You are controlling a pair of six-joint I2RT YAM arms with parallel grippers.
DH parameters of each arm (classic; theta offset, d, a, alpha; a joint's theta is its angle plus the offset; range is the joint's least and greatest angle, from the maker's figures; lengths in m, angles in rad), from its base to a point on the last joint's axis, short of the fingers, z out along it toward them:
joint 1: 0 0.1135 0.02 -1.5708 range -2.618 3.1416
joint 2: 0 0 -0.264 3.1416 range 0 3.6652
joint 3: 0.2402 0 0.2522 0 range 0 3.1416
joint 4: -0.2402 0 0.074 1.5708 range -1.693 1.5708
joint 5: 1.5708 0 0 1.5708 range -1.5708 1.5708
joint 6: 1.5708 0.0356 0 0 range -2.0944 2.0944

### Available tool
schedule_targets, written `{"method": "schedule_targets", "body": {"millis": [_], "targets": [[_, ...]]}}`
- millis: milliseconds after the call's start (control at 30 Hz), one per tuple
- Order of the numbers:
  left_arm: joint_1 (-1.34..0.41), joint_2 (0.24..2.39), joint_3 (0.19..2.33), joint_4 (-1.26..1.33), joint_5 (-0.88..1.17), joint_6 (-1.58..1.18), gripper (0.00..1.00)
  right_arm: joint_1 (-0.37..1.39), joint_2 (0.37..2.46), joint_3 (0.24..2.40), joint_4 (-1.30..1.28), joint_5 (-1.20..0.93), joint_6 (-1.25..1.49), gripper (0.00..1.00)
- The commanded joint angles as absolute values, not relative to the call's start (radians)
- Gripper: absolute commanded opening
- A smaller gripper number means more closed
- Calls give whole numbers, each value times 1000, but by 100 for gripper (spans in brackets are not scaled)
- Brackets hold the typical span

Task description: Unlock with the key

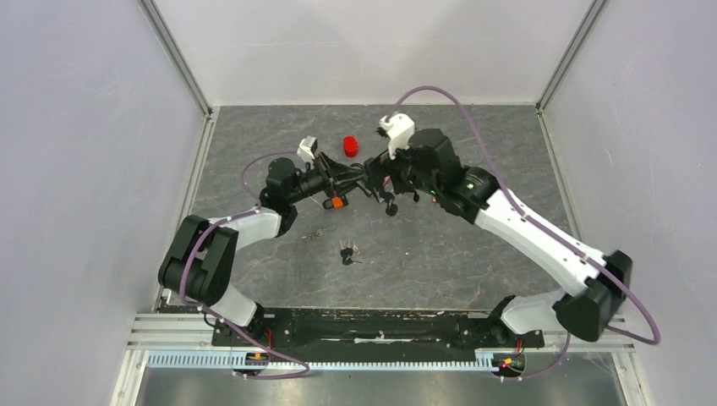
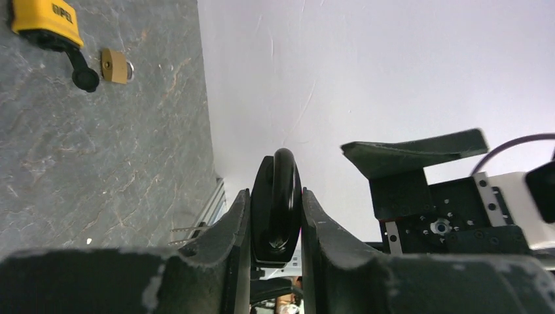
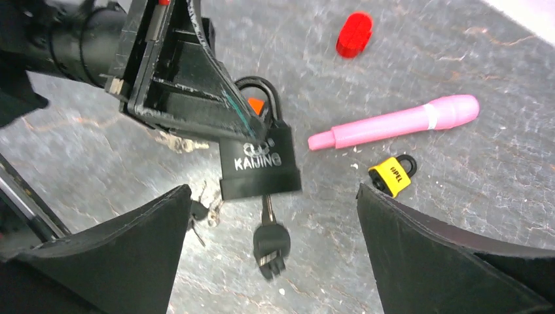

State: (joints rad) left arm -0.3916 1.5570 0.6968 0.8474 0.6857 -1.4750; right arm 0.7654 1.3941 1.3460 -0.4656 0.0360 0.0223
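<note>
In the right wrist view a black padlock [image 3: 260, 167] marked KAJING hangs in the air. My left gripper's fingers [image 3: 196, 98] clamp its upper part and shackle. A key [image 3: 269, 243] with a black head sticks out of the padlock's underside. My right gripper [image 3: 273, 191] stands wide open just in front of the key, its two fingers far apart on either side and touching nothing. In the left wrist view my left gripper [image 2: 275, 194] is shut on the padlock [image 2: 276, 216]. From above, both grippers meet mid-table, with the key [image 1: 391, 208] dangling below them.
A pink pen [image 3: 399, 122], a red cap [image 3: 354, 34] and a small yellow padlock [image 3: 391, 175] lie on the grey floor. A bunch of keys [image 1: 347, 252] lies nearer the bases. A small brass padlock [image 2: 114, 65] sits beside the yellow one.
</note>
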Motion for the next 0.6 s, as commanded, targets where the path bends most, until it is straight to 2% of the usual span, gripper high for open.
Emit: {"method": "schedule_targets", "body": {"millis": [0,100,200,400,567], "targets": [[-293,1517,722,983,792,-1591,2,705,1259,1249,-279,45,147,98],[-227,1513,747,985,879,-1606,2,583,1159,1087,-126,-115,277,96],[-187,1515,777,983,962,-1609,2,488,1060,903,89,-258,419,88],[-167,1538,785,1117,1007,-1706,2,483,1043,675,493,-370,675,77],[-170,1566,760,1297,980,-1836,2,519,1116,631,713,-419,821,70]]}}
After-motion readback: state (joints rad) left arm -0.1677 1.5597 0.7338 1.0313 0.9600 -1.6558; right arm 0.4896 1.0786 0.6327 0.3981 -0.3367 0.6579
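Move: The left gripper already holds the black padlock, its middle about 2 cm to the right of the pads and just below; the inserted key hangs out some 4 cm to the right. From the empty, wide-open right hand, the padlock is roughly 2 cm ahead, 5 cm left and 3 cm lower, with the key 2 cm ahead, 3 cm left and 5 cm lower. The orange padlock lies on the table about 2 cm ahead of the left hand, 9 cm left and 20 cm down. Carry the held padlock and its key about 6 cm left, swinging a little forward and then lifting, with the left fingers kept shut. Swing the empty right gripper up and about 7 cm right, clear of the key, then curve down and partway back left, rolling its left side up some 45 degrees while the fingers close partly on nothing. ##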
